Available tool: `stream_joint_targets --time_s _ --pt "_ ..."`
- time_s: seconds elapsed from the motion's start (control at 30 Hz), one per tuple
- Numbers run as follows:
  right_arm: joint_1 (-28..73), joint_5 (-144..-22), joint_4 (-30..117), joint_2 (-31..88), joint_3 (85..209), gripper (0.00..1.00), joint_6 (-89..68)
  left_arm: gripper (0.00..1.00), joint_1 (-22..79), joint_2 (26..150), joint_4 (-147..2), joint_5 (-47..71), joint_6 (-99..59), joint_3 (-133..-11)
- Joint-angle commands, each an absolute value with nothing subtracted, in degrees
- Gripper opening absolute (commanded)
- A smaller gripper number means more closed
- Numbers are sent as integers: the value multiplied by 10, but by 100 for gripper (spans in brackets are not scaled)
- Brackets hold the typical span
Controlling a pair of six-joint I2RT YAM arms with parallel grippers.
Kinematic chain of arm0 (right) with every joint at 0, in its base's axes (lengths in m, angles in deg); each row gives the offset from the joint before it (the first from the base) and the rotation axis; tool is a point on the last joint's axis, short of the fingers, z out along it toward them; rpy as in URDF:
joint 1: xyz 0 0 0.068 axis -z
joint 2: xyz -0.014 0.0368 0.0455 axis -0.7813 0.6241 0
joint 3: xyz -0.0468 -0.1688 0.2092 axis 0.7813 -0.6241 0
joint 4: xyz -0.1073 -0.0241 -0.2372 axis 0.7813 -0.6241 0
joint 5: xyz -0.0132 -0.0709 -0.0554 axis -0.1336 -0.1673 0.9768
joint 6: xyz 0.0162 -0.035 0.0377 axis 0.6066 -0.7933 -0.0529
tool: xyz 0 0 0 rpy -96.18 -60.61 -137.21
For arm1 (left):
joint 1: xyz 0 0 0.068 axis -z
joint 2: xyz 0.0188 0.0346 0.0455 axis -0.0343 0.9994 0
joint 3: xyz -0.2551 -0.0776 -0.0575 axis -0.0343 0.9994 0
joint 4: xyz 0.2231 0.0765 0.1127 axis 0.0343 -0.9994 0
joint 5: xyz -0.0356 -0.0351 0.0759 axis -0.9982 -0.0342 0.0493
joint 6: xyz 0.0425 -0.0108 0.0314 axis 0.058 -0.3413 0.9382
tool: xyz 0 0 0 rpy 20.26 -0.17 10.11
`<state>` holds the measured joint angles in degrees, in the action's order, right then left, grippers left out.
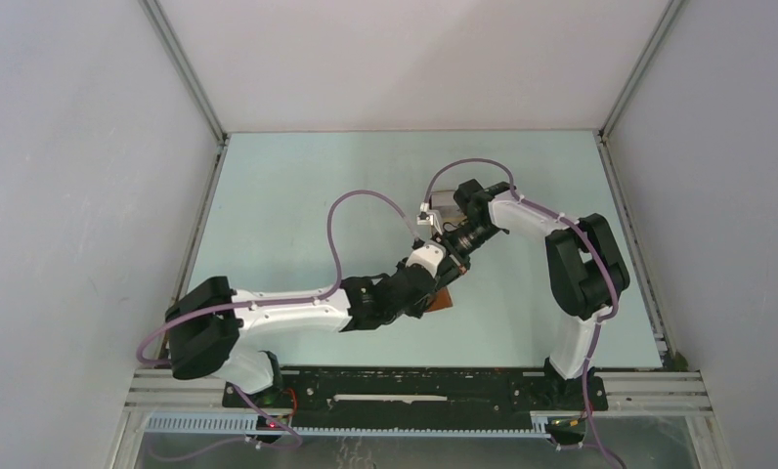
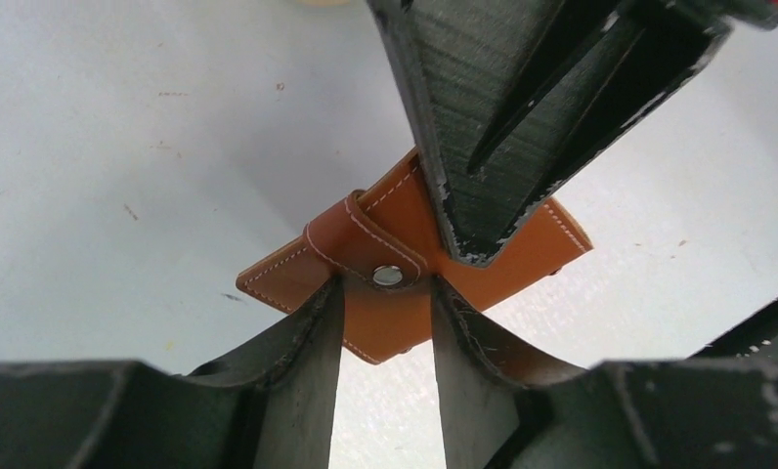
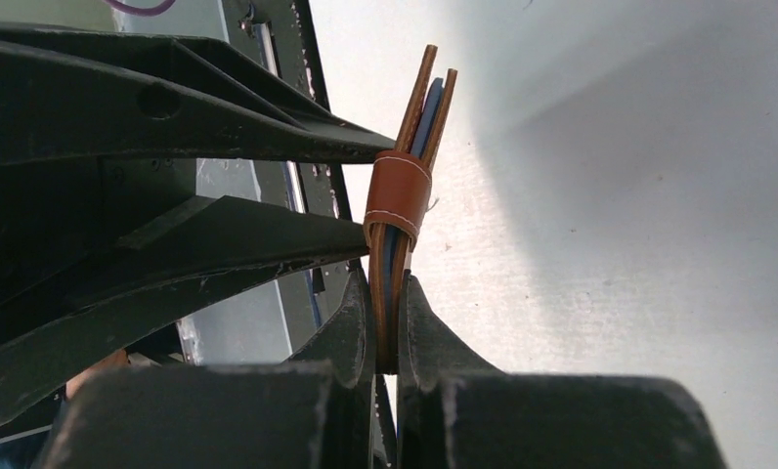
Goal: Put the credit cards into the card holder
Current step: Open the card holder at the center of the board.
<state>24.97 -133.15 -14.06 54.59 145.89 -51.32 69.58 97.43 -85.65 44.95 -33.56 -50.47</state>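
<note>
The card holder [image 1: 444, 299] is reddish-brown leather with pale stitching, held off the table mid-workspace where both arms meet. My right gripper [image 3: 387, 293] is shut on its lower edge, and the holder [image 3: 397, 195] shows edge-on there. Thin blue credit cards [image 3: 427, 112] sit between its leaves. My left gripper [image 2: 385, 283] stands open against the holder's face [image 2: 395, 318]. Its fingertips [image 2: 328, 293] sit on either side of the strap with the metal snap [image 2: 389, 276]. The right gripper's dark fingers [image 2: 473, 234] come down from above onto the holder.
A sliver of something tan [image 2: 319, 3] shows at the top edge of the left wrist view. White enclosure walls [image 1: 92, 195] stand left, right and behind. A metal rail [image 1: 414, 386] runs along the near edge of the pale table [image 1: 297, 186].
</note>
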Motion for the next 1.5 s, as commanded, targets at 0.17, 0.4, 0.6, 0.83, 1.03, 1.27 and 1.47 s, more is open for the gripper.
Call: stream_joint_targets --time_s 0.17,0.4,0.6,0.83,1.03,1.27,1.47 --pt "239 -1369 -169 546 1476 0 -518 45 678 936 -769 405 -334 -490" --pt "239 -1371 -170 545 1476 0 -521 44 660 951 -770 405 -348 -480" --pt "237 -1373 -172 544 1476 0 -524 25 657 966 -770 407 -348 -479" --pt "238 -1356 -174 549 1478 0 -528 0 643 951 -751 385 -337 -453" --pt "242 -1321 -160 551 1477 0 -518 0 612 896 -687 304 -348 -402" --pt "242 -1305 -161 542 1473 0 -542 0 564 836 -622 207 -379 -340" --pt "232 -1289 -168 525 1465 0 -589 0 527 809 -583 117 -394 -301"
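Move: The snap strap around the card holder lies right at the left hand's half-open fingertips, about 1 cm ahead and 1 cm to the right, at tip height; the holder's middle is some 2 cm to the right, level fore and aft, 1 cm lower. The card tray stands roughly 15 cm ahead, 6 cm to the right and 6 cm below. From the right hand, gripping the holder, the strap is about 4 cm to the left, 1 cm back, level. Up and slightly right to begin with, by about 1 cm each, then easing forward, the left hand shuts its fingers and pinches the loose end of the strap. It then peels it off to the left by about 2.5 cm and up 1.5 cm, rolling some 15–20 degrees with its left side dropping, while the right hand keeps its grip on the holder and sinks about 1 cm. ##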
